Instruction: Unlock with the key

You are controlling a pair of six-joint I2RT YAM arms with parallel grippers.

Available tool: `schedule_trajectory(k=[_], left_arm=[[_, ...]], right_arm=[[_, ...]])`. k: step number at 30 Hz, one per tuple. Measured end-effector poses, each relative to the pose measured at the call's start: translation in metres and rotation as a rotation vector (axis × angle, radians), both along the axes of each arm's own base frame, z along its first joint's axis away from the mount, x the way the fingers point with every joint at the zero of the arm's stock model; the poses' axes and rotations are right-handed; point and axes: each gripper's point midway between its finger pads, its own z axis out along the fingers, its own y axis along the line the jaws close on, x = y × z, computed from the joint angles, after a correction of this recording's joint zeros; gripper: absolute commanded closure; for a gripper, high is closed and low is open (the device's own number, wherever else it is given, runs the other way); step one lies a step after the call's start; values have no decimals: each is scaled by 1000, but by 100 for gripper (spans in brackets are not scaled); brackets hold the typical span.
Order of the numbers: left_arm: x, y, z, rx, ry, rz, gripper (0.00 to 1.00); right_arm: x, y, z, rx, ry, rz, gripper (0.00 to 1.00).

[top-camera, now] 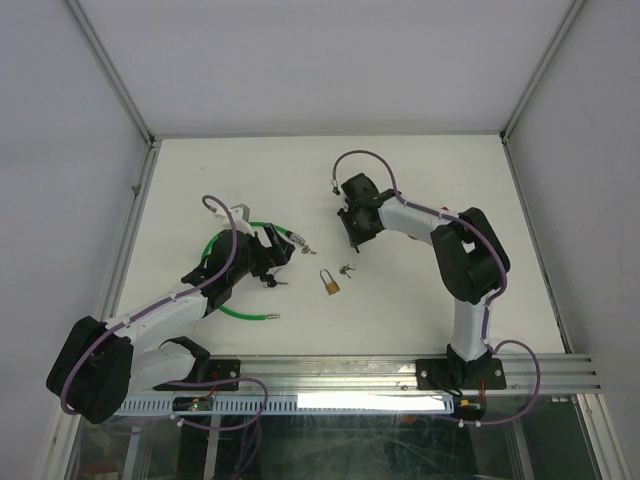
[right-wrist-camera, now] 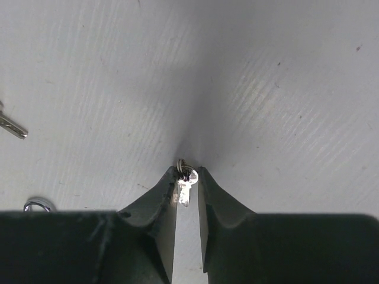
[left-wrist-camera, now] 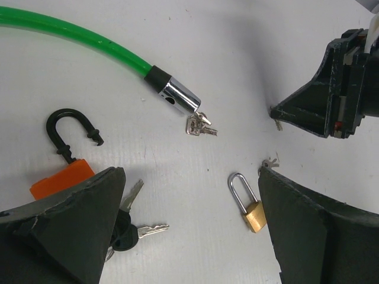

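Observation:
A small brass padlock (top-camera: pixel 330 284) (left-wrist-camera: pixel 253 214) lies flat on the white table with its shackle down in the body. My right gripper (top-camera: pixel 352 240) (right-wrist-camera: pixel 188 174) hovers just beyond it, jaws nearly together and closing around a tiny silver key (right-wrist-camera: pixel 185 184), with the key ring poking out past the tips. In the left wrist view that key (left-wrist-camera: pixel 278 123) lies on the table at the right gripper's tip. My left gripper (top-camera: pixel 268 262) (left-wrist-camera: pixel 189 219) is wide open low over the table, the brass padlock beside its right finger (left-wrist-camera: pixel 320 231).
An orange padlock (left-wrist-camera: pixel 62 177) with an open black shackle lies by the left finger. Black-headed keys (left-wrist-camera: pixel 127 232) lie beside it. A green cable lock (top-camera: pixel 245 312) (left-wrist-camera: pixel 89 38) ends in a chrome barrel (left-wrist-camera: pixel 177 97) with keys (left-wrist-camera: pixel 200 125). More small keys (top-camera: pixel 346 270) lie near the brass padlock.

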Motion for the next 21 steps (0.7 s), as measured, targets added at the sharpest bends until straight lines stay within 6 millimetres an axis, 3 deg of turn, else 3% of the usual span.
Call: schedule_trajectory(k=[7, 13, 21], left_arm=[[-4, -10, 5, -41, 1, -50, 1], [-6, -19, 19, -102, -22, -79, 1], [-11, -35, 35, -196, -36, -143, 1]], right_arm=[[2, 0, 0, 16, 6, -3, 100], [6, 7, 20, 81, -34, -12, 100], [-8, 14, 54, 214, -75, -35, 100]])
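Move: A single silver key on its ring is already between the right hand's open fingertips, about 1 cm below and 1 cm back. From that hand, a loose pair of silver keys lies some 6 cm back and 2 cm left, and the brass padlock about 10 cm back and 6 cm left. From the left hand the single key lies roughly 6 cm ahead, 18 cm right and 7 cm below, and the padlock some 4 cm back and 11 cm right. The right fingers shut on the single key and its ring, pinching them at the very tips, then carry them about 5 cm up, drifting slightly left as the hand's left side tips up. Meanwhile the left hand, empty and wide open, travels some 5 cm right and up towards the brass padlock's side, rolling its left side down. ##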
